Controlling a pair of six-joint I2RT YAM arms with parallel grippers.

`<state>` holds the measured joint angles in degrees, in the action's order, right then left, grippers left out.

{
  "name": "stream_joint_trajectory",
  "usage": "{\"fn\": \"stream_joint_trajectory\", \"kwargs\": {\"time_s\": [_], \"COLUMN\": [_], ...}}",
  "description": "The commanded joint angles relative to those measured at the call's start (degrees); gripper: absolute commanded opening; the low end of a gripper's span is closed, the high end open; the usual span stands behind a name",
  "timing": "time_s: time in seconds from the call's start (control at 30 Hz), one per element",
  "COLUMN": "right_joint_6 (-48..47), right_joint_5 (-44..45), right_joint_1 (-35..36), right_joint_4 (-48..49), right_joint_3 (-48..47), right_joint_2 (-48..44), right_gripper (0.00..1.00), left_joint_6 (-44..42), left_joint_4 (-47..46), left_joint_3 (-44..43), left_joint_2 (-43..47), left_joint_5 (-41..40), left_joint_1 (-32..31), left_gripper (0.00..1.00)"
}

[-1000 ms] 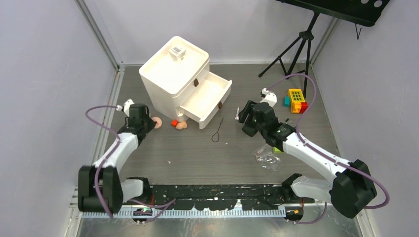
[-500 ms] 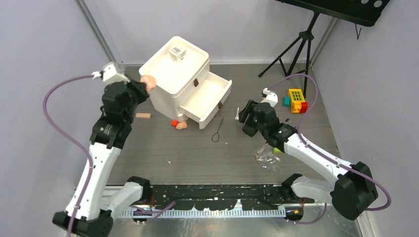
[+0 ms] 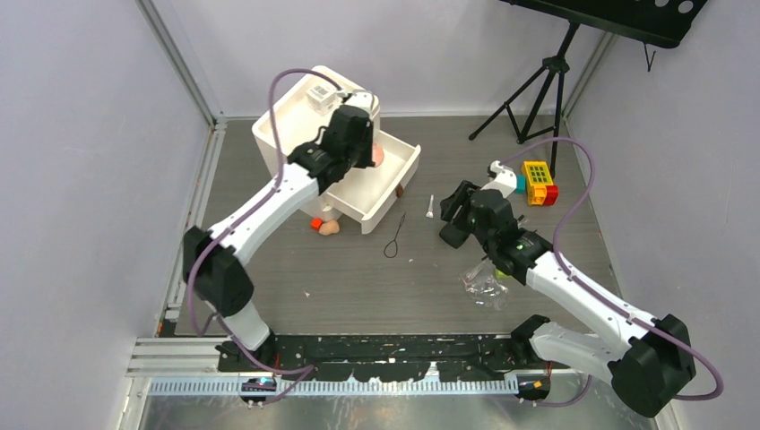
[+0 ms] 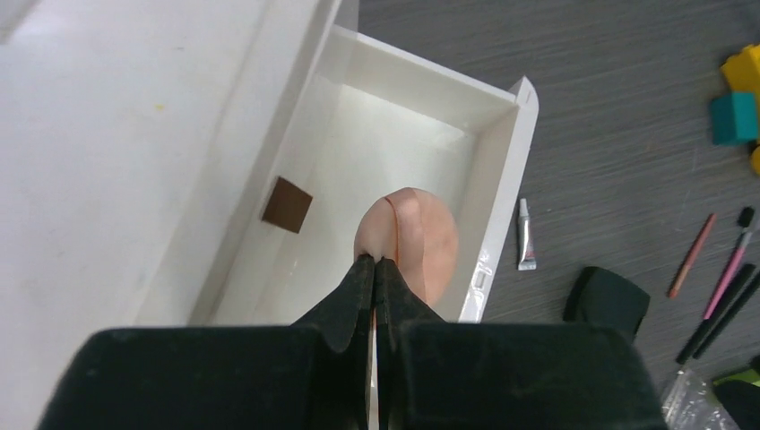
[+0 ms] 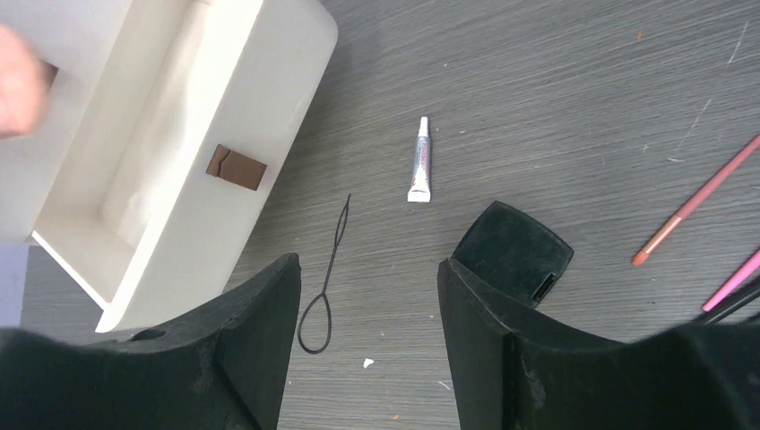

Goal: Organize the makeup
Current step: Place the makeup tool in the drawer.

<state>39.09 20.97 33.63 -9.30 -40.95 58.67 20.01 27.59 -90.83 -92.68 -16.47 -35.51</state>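
My left gripper is shut on a round peach-pink puff and holds it above the open white drawer. My right gripper hovers open over the floor with nothing between its fingers. A black compact lies beside its right finger. A small white tube and a thin black loop lie ahead of it. Red and pink pencils lie to the right. A peach sponge lies by the drawer unit's foot.
The white drawer unit carries a clear barcoded box on top. A small red cube sits next to the sponge. Toy blocks and a tripod stand at the back right. Crumpled clear plastic lies under the right arm.
My left arm lifted the puff from the floor left of the drawer unit, swung it up and right, and now holds it over the open drawer. The right arm barely shifted.
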Motion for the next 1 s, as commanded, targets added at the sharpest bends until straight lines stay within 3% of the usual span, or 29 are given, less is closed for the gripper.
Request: {"fn": "stream_joint_trajectory", "kwargs": {"time_s": [0.0,0.33,0.47,0.57,0.67,0.8,0.97], "right_joint_6": [-0.76,-0.58,-0.85,-0.95,-0.90,-0.86,-1.03], "right_joint_5": [3.95,4.71,5.17,5.26,5.31,5.13,5.16], "right_joint_1": [-0.23,-0.30,-0.29,-0.23,-0.26,-0.28,-0.23], "right_joint_4": [-0.29,-0.79,-1.03,-1.23,-1.25,-1.25,-1.18], "right_joint_3": [0.39,0.96,0.91,1.03,1.18,1.12,1.02], "right_joint_2": [-2.38,-2.67,-2.93,-3.17,-3.13,-3.14,-2.68], "right_gripper": [0.62,0.62,0.62,0.62,0.62,0.62,0.62], "left_joint_6": [-5.13,-9.75,-10.46,-10.86,-11.03,-10.93,-9.46], "left_joint_4": [1.81,4.67,4.74,4.66,4.50,4.86,2.93], "left_joint_3": [-6.18,-16.32,-17.35,-17.46,-17.33,-16.85,-10.27], "left_joint_2": [-5.50,-17.84,-19.92,-20.44,-20.36,-17.75,-7.13], "left_joint_5": [2.03,0.26,-0.24,-0.73,-0.89,-0.89,-1.15], "left_joint_1": [-0.28,-0.27,-0.27,-0.31,-0.34,-0.30,-0.96], "left_gripper": [0.00,0.01,0.15,0.34,0.45,0.50,0.51]}}
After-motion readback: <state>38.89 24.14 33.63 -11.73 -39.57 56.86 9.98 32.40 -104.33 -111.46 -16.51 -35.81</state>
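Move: The left hand holds the round pink puff above the open drawer, whose middle lies some 4 cm ahead, 2 cm to its right and 12 cm below. The barcode box on the cabinet top stands about 14 cm ahead and 9 cm left; the small white tube lies on the table some 5 cm ahead and 14 cm right, roughly 21 cm down. From the right hand the drawer is about 9 cm ahead, 17 cm left and 4 cm lower. Down and forward goes the left hand, drifting a little right, sinking about 8 cm and reaching some 5 cm out towards the drawer floor with the puff still pinched, while the wrist rolls about 15 degrees, left side rising. Over the drawer it slows, opens the fingers to about half and lets go of the puff, then just begins to draw back up. ##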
